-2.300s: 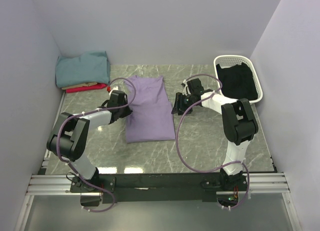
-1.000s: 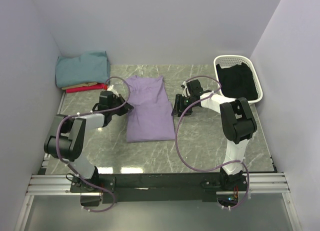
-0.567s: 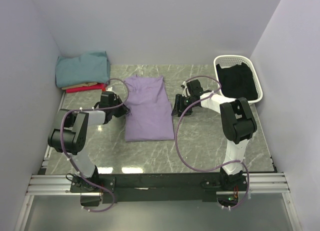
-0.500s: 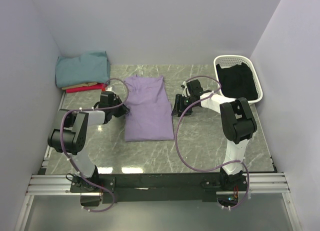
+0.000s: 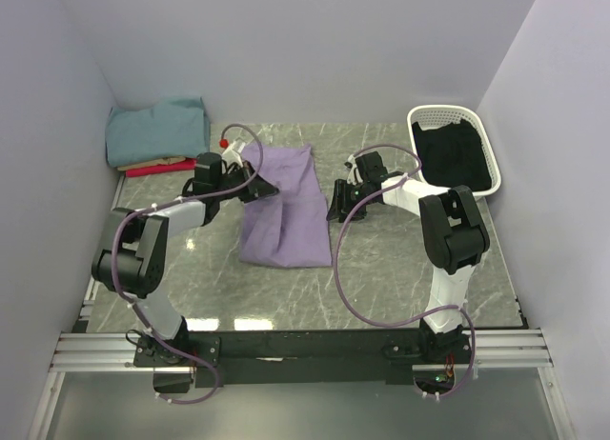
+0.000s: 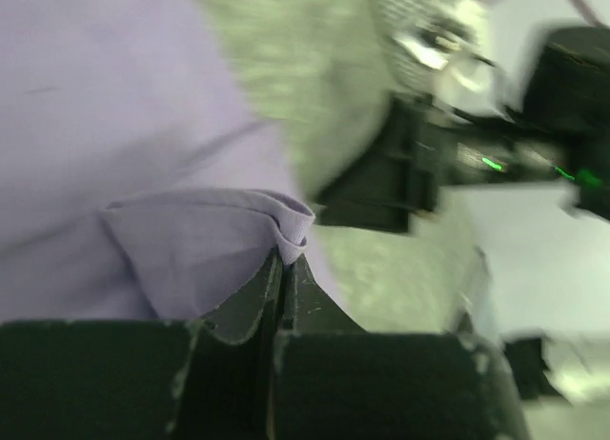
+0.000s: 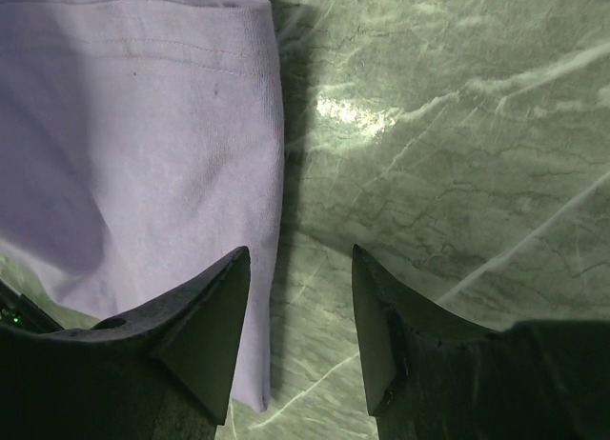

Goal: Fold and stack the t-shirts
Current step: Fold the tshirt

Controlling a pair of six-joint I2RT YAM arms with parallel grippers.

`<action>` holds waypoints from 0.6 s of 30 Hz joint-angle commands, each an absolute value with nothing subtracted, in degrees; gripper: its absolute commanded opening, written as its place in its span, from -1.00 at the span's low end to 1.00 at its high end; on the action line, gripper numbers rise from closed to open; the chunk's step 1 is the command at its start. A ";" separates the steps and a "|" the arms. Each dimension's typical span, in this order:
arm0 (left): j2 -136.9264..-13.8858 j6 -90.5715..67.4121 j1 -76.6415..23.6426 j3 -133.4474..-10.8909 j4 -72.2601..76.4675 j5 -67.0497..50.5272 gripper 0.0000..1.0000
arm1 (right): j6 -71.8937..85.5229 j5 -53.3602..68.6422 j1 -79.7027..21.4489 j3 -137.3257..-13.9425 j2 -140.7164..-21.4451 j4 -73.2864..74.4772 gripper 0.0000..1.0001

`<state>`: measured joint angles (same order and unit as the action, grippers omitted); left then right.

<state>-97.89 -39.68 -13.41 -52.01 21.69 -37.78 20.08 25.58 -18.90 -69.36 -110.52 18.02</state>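
The lavender t-shirt [image 5: 291,221] lies flat mid-table, folded to a long strip. My left gripper [image 5: 264,188] is shut on its left edge, which is raised and drawn over the cloth. In the left wrist view the gripper [image 6: 286,261] pinches a small fold of lavender t-shirt [image 6: 191,240]. My right gripper [image 5: 335,204] stands open low beside the shirt's right edge. Its fingers [image 7: 214,307] straddle that hem, the gripper [image 7: 297,255] over bare marble next to the lavender t-shirt [image 7: 143,145]. Folded teal [image 5: 157,130], tan [image 5: 152,162] and red [image 5: 143,171] t-shirts are stacked back left.
A white basket [image 5: 448,110] holding black cloth [image 5: 457,154] stands at the back right. Walls close in on the left, back and right. The marble table [image 5: 400,269] shows bare in front of the shirt.
My left gripper has risen from the table at the shirt's left side and swung right, lifting the left edge with it. The right arm has stayed still.
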 commanded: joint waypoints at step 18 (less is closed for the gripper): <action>-97.04 -32.87 -8.53 -49.92 10.55 -18.56 -0.99 | 19.51 25.31 -19.60 -69.79 -112.24 18.54 0.09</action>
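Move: The left hand grips the purple t-shirt's raised flap. The shirt's left edge, where it is being taken, lies about 8 cm to its left, level fore-and-aft and some 12 cm below. The shirt's collar end is about 18 cm ahead and 1 cm left, the open right gripper about 15 cm right and level fore-and-aft, the teal stack about 22 cm ahead and 30 cm left. From the right hand, that left edge lies some 24 cm left, level, about 3 cm below. Down and to its left the left hand swings the held flap, after first easing a centimetre or two right. It sinks about 9 cm towards the shirt's left edge and comes back left about 7 cm, the wrist turning some 15 degrees counter-clockwise and the fingertips dipping. The shut fingers keep their pinch on the cloth. ##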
